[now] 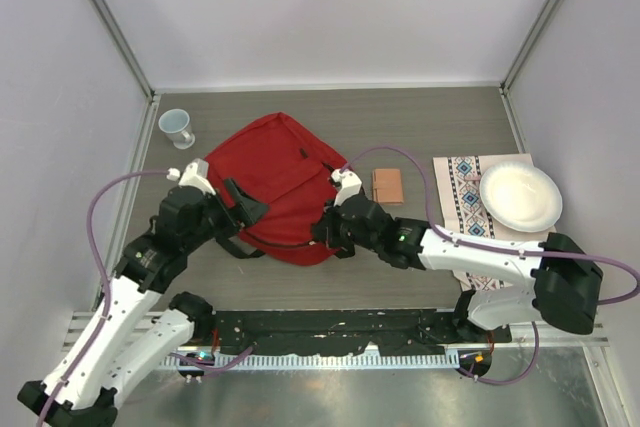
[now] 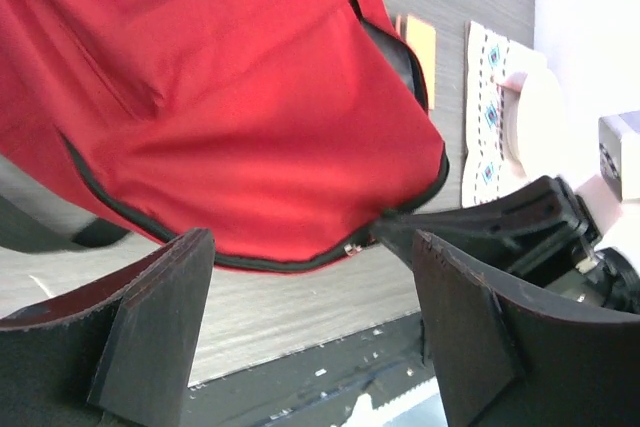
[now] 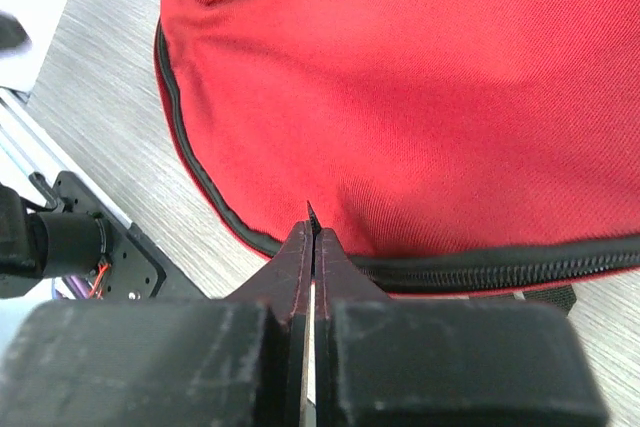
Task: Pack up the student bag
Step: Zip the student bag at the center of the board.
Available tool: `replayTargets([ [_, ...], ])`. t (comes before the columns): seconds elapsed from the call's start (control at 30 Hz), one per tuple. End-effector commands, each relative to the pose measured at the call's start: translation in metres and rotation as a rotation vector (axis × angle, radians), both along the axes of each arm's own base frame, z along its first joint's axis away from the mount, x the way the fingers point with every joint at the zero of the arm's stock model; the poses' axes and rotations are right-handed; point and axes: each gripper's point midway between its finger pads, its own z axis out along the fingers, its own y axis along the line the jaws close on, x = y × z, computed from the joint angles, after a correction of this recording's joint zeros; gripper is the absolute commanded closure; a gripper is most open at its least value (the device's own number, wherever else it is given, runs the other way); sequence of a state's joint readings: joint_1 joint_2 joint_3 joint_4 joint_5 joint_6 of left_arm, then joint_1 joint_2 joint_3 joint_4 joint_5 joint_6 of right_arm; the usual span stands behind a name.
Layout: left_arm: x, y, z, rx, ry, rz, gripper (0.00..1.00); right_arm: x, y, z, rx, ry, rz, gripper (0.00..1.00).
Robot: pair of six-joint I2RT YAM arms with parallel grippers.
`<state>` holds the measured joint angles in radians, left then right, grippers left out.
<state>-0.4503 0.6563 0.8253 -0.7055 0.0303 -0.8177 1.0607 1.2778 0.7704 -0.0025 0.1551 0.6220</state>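
The red student bag (image 1: 275,177) lies flat on the table, its black zipper running along the near edge; it also fills the left wrist view (image 2: 250,97) and the right wrist view (image 3: 420,77). My right gripper (image 1: 325,232) is at the bag's near right edge, and in the right wrist view it (image 3: 312,237) is shut on a thin black zipper pull (image 3: 311,212) that pokes out between the tips. My left gripper (image 1: 250,212) is open and empty at the bag's near left side, its wrist view (image 2: 310,327) showing the bag's zipper edge and a strip of table between the jaws. The zipper slider (image 2: 352,245) shows there beside the right gripper.
A pale blue cup (image 1: 178,127) stands at the back left. A small brown booklet (image 1: 387,185) lies right of the bag. A patterned cloth (image 1: 465,197) with a white paper plate (image 1: 520,197) is on the right. A black strap (image 1: 240,247) trails near the left gripper.
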Motion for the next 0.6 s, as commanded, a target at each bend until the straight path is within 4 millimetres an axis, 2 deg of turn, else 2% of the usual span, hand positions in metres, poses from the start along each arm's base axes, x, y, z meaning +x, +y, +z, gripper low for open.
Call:
replayTargets([
  [0.0, -0.019, -0.032, -0.025, -0.249, 0.124, 0.076, 0.17, 0.022, 0.013, 0.020, 0.047, -0.039, -0.070, 0.99],
  [0.03, -0.017, -0.024, -0.032, -0.252, 0.126, 0.160, 0.17, 0.024, 0.015, 0.022, 0.054, -0.044, -0.080, 0.99],
  [0.07, -0.023, -0.024, -0.039, -0.311, 0.158, 0.200, 0.17, 0.027, 0.018, 0.025, 0.071, -0.045, -0.089, 0.99],
  [0.2, -0.034, -0.038, -0.055, -0.331, 0.244, 0.219, 0.18, 0.030, 0.028, 0.029, 0.093, -0.024, -0.100, 0.99],
  [0.27, -0.030, -0.042, -0.052, -0.320, 0.242, 0.238, 0.18, 0.031, 0.030, 0.034, 0.118, -0.023, -0.107, 0.99],
  [0.3, -0.030, -0.049, -0.058, -0.299, 0.265, 0.238, 0.17, 0.032, 0.029, 0.035, 0.121, -0.024, -0.117, 0.99],
  [0.33, -0.027, -0.058, -0.053, -0.329, 0.257, 0.238, 0.16, 0.031, 0.027, 0.032, 0.116, -0.020, -0.123, 0.99],
  [0.43, -0.025, -0.081, -0.062, -0.365, 0.277, 0.252, 0.16, 0.029, 0.021, 0.029, 0.109, -0.018, -0.137, 0.99],
  [0.57, -0.026, -0.090, -0.078, -0.362, 0.254, 0.310, 0.20, 0.025, 0.012, 0.031, 0.114, -0.025, -0.136, 0.99],
])
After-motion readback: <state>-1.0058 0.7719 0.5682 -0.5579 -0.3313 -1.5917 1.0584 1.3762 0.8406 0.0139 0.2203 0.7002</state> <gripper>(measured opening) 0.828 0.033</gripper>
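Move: Back and to the left hand's right lies the zip slider on the student bag's front edge: roughly 12 cm right, 6 cm back and 10 cm below. From the left hand, the left strap is about 7 cm back, 3 cm left and 17 cm down. The slider sits practically at the right hand's closed fingertips; from that hand, the short strap is some 6 cm right and level fore-and-aft, the brown notebook about 14 cm ahead and 15 cm right, both around 11 cm lower. Swinging down and to its right, the left hand first drops back some 5 cm, then heads sideways for the zip slider beside the right fingers, about 9 cm lower and 8 cm over in all. Its fingers stay wide open and tip some 20 degrees further down. The right hand keeps its pinch on the zip pull and eases about 2 cm forward and a little left. ##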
